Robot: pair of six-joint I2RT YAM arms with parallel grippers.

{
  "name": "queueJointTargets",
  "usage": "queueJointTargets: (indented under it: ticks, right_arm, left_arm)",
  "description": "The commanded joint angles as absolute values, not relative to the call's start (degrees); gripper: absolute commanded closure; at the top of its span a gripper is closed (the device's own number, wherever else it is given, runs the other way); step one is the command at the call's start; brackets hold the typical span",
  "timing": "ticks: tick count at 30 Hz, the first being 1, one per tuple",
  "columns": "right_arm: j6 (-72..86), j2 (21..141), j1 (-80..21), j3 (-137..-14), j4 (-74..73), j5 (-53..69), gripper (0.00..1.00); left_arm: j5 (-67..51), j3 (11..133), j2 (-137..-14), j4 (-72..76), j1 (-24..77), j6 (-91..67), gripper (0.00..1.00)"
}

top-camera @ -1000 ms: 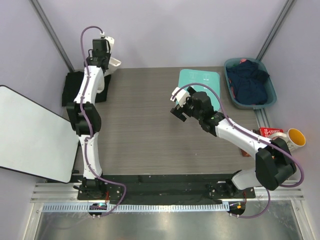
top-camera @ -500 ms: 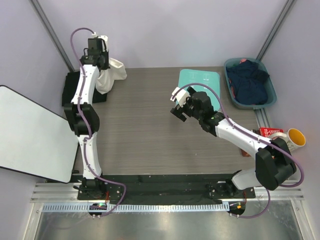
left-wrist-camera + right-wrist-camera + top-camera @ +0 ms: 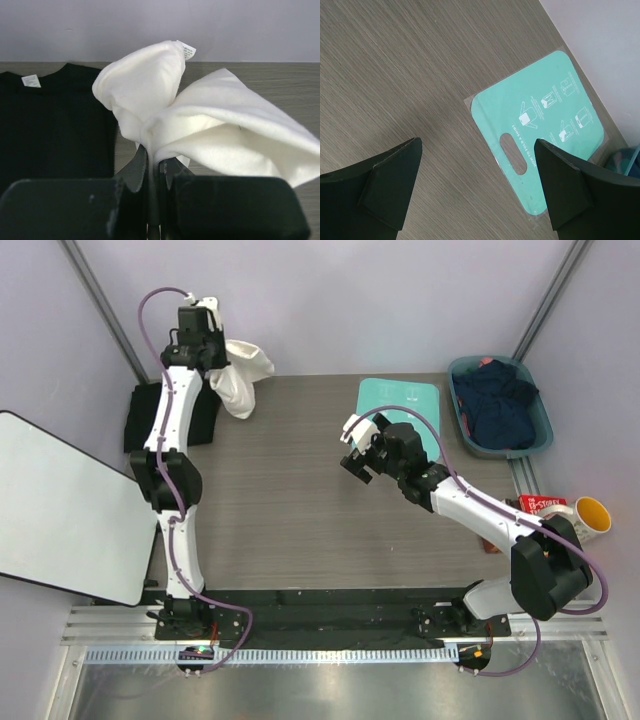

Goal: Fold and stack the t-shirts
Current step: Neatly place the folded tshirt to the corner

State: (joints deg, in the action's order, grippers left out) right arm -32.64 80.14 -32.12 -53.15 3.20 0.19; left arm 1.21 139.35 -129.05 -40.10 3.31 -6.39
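Observation:
The white t-shirt (image 3: 240,375) hangs bunched from my left gripper (image 3: 205,340) above the table's far left corner. In the left wrist view the left gripper (image 3: 155,161) is shut on a pinch of the white t-shirt (image 3: 210,125), whose folds spread up and to the right. The black t-shirt (image 3: 138,425) lies flat at the table's left edge, partly under my left arm; its white neck label shows on the black t-shirt (image 3: 50,125). My right gripper (image 3: 355,462) hovers over mid-table; this right gripper (image 3: 477,185) is open with nothing between its fingers.
A teal folding board (image 3: 400,400) lies at the back of the table, also seen as the teal board (image 3: 540,125) under my right gripper. A blue bin (image 3: 545,430) of dark clothes stands at the back right. A white panel (image 3: 60,510) juts out left; a yellow cup (image 3: 592,512) sits right.
My left gripper has risen and shifted right, and the white t-shirt has come up off the corner and swung out to the right. The right arm has not moved.

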Motion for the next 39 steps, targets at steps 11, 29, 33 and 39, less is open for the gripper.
queueJointTargets:
  ticks: [11, 29, 33, 39]
  right_arm:
    - [-32.52, 78.13, -32.08, -55.63, 2.02, 0.70, 0.01]
    - [-31.11, 79.01, -34.80, -58.27, -3.78, 2.20, 0.00]
    - [-31.55, 78.66, -35.16, -58.36, -4.04, 1.93, 0.01]
    - [-32.08, 77.96, -35.16, -57.75, -4.22, 2.28, 0.00]
  left_arm:
    - [-9.64, 137.29, -135.52, -35.16, -12.82, -3.52, 1.00]
    - [5.89, 124.38, -134.84, -21.90, -16.26, 9.58, 0.00]
    - [6.06, 117.62, -130.45, -17.67, -16.26, 7.91, 0.00]
    - [8.25, 109.35, -122.97, -11.26, -16.17, 4.48, 0.00]
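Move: The closed left fingers hold the bunched white t-shirt, its bulk swung out about 6 cm to their right, 3 cm ahead and 8 cm lower. It is bound for the folded black t-shirt, whose middle is some 18 cm to this hand's left, about level fore-and-aft and roughly 24 cm below. From the empty right hand, that black t-shirt lies about 24 cm ahead, 52 cm to the left and 16 cm down. Leftwards in a quick swing of about 23 cm, sinking some 19 cm on the way, the left hand carries the white t-shirt over the black one, its fingers tipping further down and turning a little counter-clockwise. Near the bottom the fingers open wide and let go, then the hand lifts about 3 cm, easing slightly back. The open right hand drifts 2 to 3 cm back and left, touching nothing. ##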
